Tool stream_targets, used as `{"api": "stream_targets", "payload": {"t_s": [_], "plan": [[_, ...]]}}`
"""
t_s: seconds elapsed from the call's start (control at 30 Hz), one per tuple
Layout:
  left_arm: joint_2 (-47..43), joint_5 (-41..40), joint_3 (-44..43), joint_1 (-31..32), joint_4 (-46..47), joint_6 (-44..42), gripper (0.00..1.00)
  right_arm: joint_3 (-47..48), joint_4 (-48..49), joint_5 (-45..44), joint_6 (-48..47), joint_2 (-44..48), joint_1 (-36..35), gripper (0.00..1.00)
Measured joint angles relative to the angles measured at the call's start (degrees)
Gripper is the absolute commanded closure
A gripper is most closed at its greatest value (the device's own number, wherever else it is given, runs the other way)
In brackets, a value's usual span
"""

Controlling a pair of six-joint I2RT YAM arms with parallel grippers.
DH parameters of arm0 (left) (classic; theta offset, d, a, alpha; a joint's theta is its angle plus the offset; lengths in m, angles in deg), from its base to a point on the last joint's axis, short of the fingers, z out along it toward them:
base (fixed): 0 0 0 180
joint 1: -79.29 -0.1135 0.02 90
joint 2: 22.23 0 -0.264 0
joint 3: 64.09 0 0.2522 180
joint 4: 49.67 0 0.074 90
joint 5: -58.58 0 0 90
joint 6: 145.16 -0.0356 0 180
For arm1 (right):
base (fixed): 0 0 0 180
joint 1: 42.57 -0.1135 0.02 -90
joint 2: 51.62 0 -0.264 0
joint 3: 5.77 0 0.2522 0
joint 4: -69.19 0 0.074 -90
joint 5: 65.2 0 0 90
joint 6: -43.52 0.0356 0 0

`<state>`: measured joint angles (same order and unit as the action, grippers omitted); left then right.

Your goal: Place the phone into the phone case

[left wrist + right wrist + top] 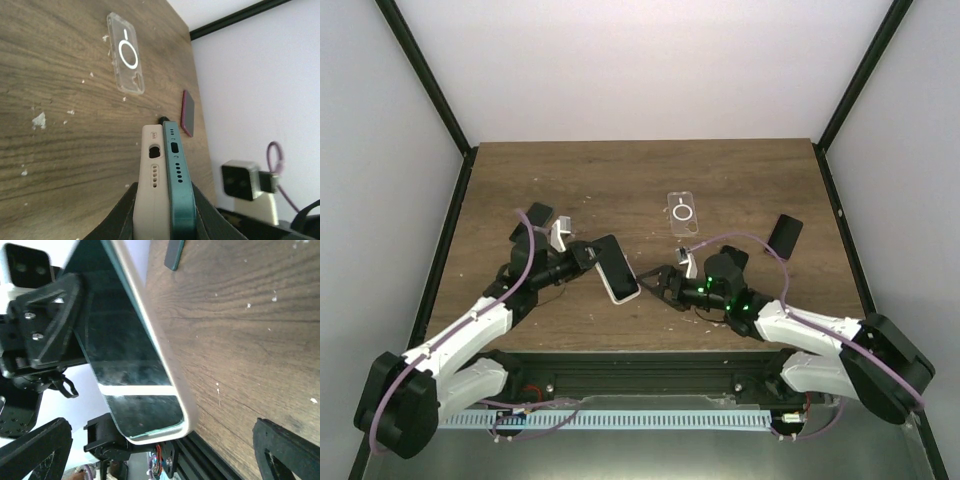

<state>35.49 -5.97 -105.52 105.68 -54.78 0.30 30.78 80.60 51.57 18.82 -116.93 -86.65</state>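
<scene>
My left gripper [588,255] holds a teal phone [179,185] and a beige phone case [151,180] pressed side by side, its dark fingers [112,222] shut on both. Their bottom ends with the port holes face the left wrist camera. In the top view the phone [616,268] is tilted above the table's front middle, screen up. In the right wrist view the dark screen [125,350] sits inside the pale case rim [167,370]. My right gripper [660,283] stands open just right of the phone's lower end, with nothing between its fingers [287,452].
A clear case with a white ring [683,215] lies flat at the table's middle back. A dark flat slab [785,236] lies near the right edge. The table's front edge and black rail [210,465] run just below the phone.
</scene>
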Motion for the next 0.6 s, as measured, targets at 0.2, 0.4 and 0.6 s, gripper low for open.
{"api": "stream_targets", "payload": {"t_s": [0.2,0.4,0.6], "plan": [[0.5,-1.6,0.0,0.8,6.2,2.6,0.81,-0.9,4.6,0.2,7.0,-3.5,0.0,0.07],[0.5,-2.3,0.0,1.4,10.5,4.4,0.80,-0.5,13.6,2.2,8.4,-6.8,-0.5,0.38],[0.5,-2.7,0.9,1.4,13.7,5.9,0.75,0.4,15.0,3.0,7.7,-7.4,-0.5,0.79]]}}
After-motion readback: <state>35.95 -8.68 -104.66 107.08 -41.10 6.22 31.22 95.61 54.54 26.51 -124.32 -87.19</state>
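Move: My left hand already pinches the phone lying against the beige phone case; their middle is about 5 cm right of that hand, 4 cm back and 1 cm below. From my open right hand, it sits some 7 cm left, 3 cm ahead and 1 cm above. On the table roughly 15 cm below my right hand are the clear case, about 29 cm ahead and 10 cm right, and the black phone, 13 cm ahead and 23 cm right. I bring my wide-open right hand in to the near right corner of the phone and case: it dips 1 cm, then goes about 2 cm left and rises 3 cm while its fingers close around both layers. My left hand keeps its pinch and lifts the pair about 4 cm, easing a little forward and tilting some 10 degrees. ##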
